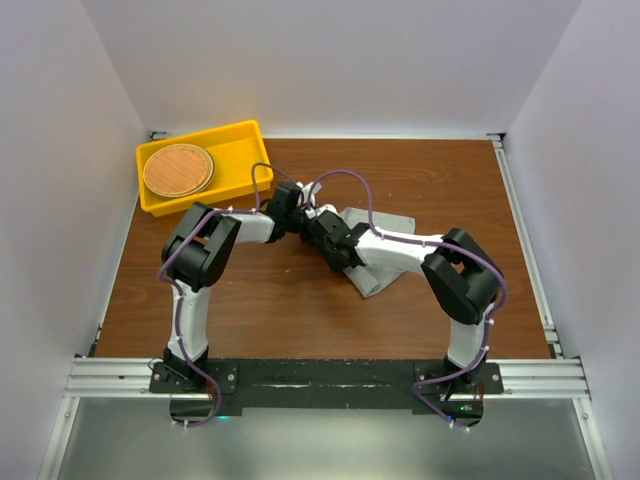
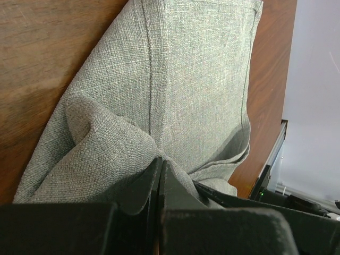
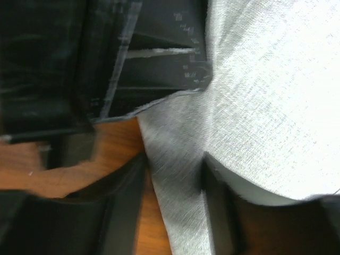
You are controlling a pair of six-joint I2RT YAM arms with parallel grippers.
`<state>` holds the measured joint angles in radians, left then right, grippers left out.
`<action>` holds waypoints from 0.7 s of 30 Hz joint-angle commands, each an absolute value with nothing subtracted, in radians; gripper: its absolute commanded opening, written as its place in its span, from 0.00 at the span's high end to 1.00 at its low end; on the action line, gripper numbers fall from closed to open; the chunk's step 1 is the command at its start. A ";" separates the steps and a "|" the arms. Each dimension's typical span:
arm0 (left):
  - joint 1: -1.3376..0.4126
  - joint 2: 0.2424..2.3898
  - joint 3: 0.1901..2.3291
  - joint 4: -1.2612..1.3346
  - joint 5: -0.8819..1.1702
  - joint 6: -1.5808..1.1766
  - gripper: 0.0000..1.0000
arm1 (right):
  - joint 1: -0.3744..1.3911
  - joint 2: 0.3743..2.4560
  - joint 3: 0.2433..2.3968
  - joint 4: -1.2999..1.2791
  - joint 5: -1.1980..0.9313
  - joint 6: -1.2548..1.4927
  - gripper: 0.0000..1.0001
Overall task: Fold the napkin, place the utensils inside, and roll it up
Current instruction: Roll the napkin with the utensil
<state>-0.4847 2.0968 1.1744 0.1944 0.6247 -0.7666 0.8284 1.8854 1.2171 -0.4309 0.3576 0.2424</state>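
Observation:
The grey napkin [image 1: 378,272] lies rumpled on the wooden table, partly under both arms. In the left wrist view my left gripper [image 2: 159,162] is shut, pinching a bunched fold of the napkin [image 2: 186,79] at its tips. Both grippers meet at the cloth's left end: left gripper [image 1: 300,213], right gripper [image 1: 322,232]. My right gripper [image 3: 172,178] stands open astride an edge strip of the napkin [image 3: 265,95]; wood shows between the cloth and the left finger [image 3: 122,186]. The utensils are out of view.
A yellow tray [image 1: 245,140] holding a round brown woven disc [image 1: 178,170] sits at the back left corner. White walls enclose the table on three sides. A metal rail [image 1: 525,250] runs along the right edge.

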 commanded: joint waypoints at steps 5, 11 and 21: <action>-0.485 2.065 1.177 0.063 0.618 -0.700 1.00 | 0.755 1.850 1.072 -0.281 0.257 0.272 0.83; -0.451 1.950 1.210 0.042 0.580 -0.680 0.68 | 0.619 1.807 0.965 -0.140 -0.145 0.273 0.97; -0.408 1.821 1.151 0.139 0.613 -0.745 0.62 | 0.353 1.934 0.890 0.011 -0.817 0.391 1.00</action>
<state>-0.4046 1.8679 1.1858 0.0406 0.5632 -0.6964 0.4213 1.8164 0.9344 -0.0051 -0.5285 0.3340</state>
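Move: The near-left rolled edge of the napkin runs between the right hand's half-open fingers, with its middle straight below them by about 1 cm; the flat part of the napkin centres some 7 cm to the right of this hand, 3 cm farther out and 2 cm lower. From the left hand, whose shut fingers are down on the far-left end of the roll, the middle of the rolled edge lies about 8 cm to the right and 5 cm back. The right hand stays within about a centimetre of its place on the table while its fingers close on the rolled edge and pinch it, then tips over some 45 degrees, its left side rising and its fingers swinging from pointing steeply down to slanting towards the left, still keeping the cloth. Once that grip has closed, the left hand opens its fingers partway and comes free of the far-left end of the roll, rising about 8 cm and then also drifting some 5 cm to the left and forward, clear of the napkin. ##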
